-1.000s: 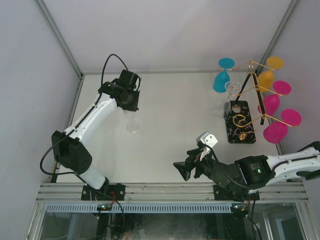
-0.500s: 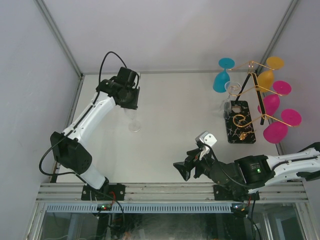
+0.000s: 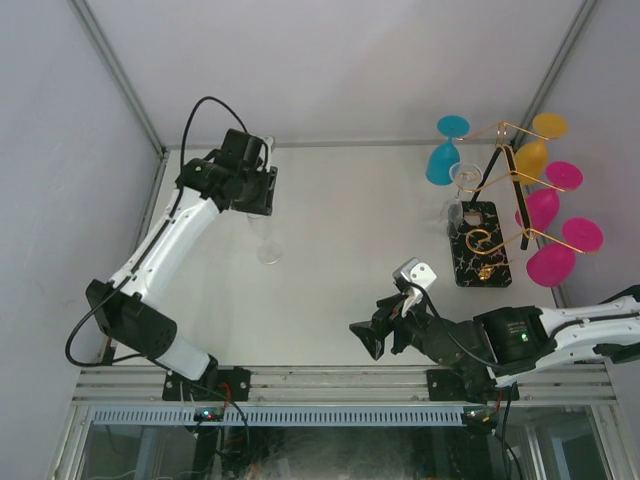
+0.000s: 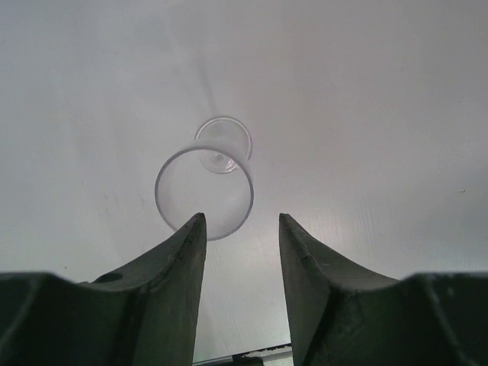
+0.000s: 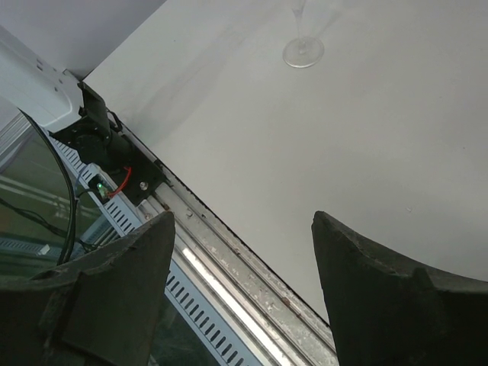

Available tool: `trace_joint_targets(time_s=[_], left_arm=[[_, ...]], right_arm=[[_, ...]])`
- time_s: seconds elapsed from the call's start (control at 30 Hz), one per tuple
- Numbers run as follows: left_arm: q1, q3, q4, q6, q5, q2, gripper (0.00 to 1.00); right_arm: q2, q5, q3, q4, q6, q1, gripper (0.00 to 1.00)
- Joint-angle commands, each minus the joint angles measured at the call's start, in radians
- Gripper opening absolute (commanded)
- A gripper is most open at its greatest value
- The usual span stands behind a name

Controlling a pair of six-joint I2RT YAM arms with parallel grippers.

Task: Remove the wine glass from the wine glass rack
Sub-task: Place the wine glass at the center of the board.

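A clear wine glass [image 3: 267, 244] stands upright on the white table, off the rack. My left gripper [image 3: 258, 190] hovers just above and behind it, open, with nothing between its fingers. From the left wrist, the glass rim [image 4: 204, 191] lies ahead of the parted fingertips, and my left gripper [image 4: 241, 217] does not touch it. The wine glass rack [image 3: 481, 245], gold wire on a black marbled base, stands at the right with coloured glasses hanging from it. My right gripper [image 3: 372, 340] is open near the front edge; the right wrist view shows my right gripper [image 5: 244, 217] empty, and the glass foot [image 5: 303, 52] far off.
A teal glass [image 3: 443, 160], a yellow glass [image 3: 535, 152] and two pink glasses [image 3: 548, 262] hang on the rack's arms. Another clear glass [image 3: 464, 178] sits by the rack's stem. An aluminium rail [image 5: 229, 263] runs along the table's front edge.
The left gripper has opened, letting go of the clear wine glass, and risen a little above it. The glass stays standing on the table. The right arm has barely moved.
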Motion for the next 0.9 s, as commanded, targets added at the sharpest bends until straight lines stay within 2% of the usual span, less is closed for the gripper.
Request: trace_joint_targets(time_s=[0.0,0.17,0.3,0.43,0.63,0.87], left_arm=[[0.005,-0.004,0.048,0.001,0.021,-0.149,0.47],[0.005,-0.132,0.134,-0.034,0.051,-0.358,0.49],[0.008,-0.287,0.197,-0.115,0.099,-0.570,0.75],[0.007,-0.418,0.204,-0.195,0.151,-0.760,0.87],[0.007,-0.624,0.174,-0.282,0.112,-1.013,0.96],[0.007,-0.743,0.205,-0.322,0.086,-1.226,0.99]], right_arm=[[0.008,-0.025,0.102,-0.082,-0.055,-0.014,0.73],[0.037,-0.004,0.233,-0.253,-0.025,-0.038,0.73],[0.039,-0.015,0.288,-0.287,-0.001,-0.043,0.73],[0.026,-0.053,0.305,-0.296,0.072,-0.046,0.75],[-0.027,-0.134,0.301,-0.350,0.153,-0.053,0.75],[-0.110,-0.140,0.310,-0.378,0.166,-0.076,0.75]])
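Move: The wine glass stands free and upright almost straight below the half-open left hand, about a centimetre ahead and to its left, its middle some 13 cm down. The rack's black base lies roughly 49 cm to the left hand's right, about 4 cm farther out than that hand and 22 cm below it. From the right hand the wine glass is about 28 cm ahead, 21 cm left and 17 cm down. Left hand arcs up and back some 18 cm from the glass, opening wide; right rises 5 cm, drifting right. ##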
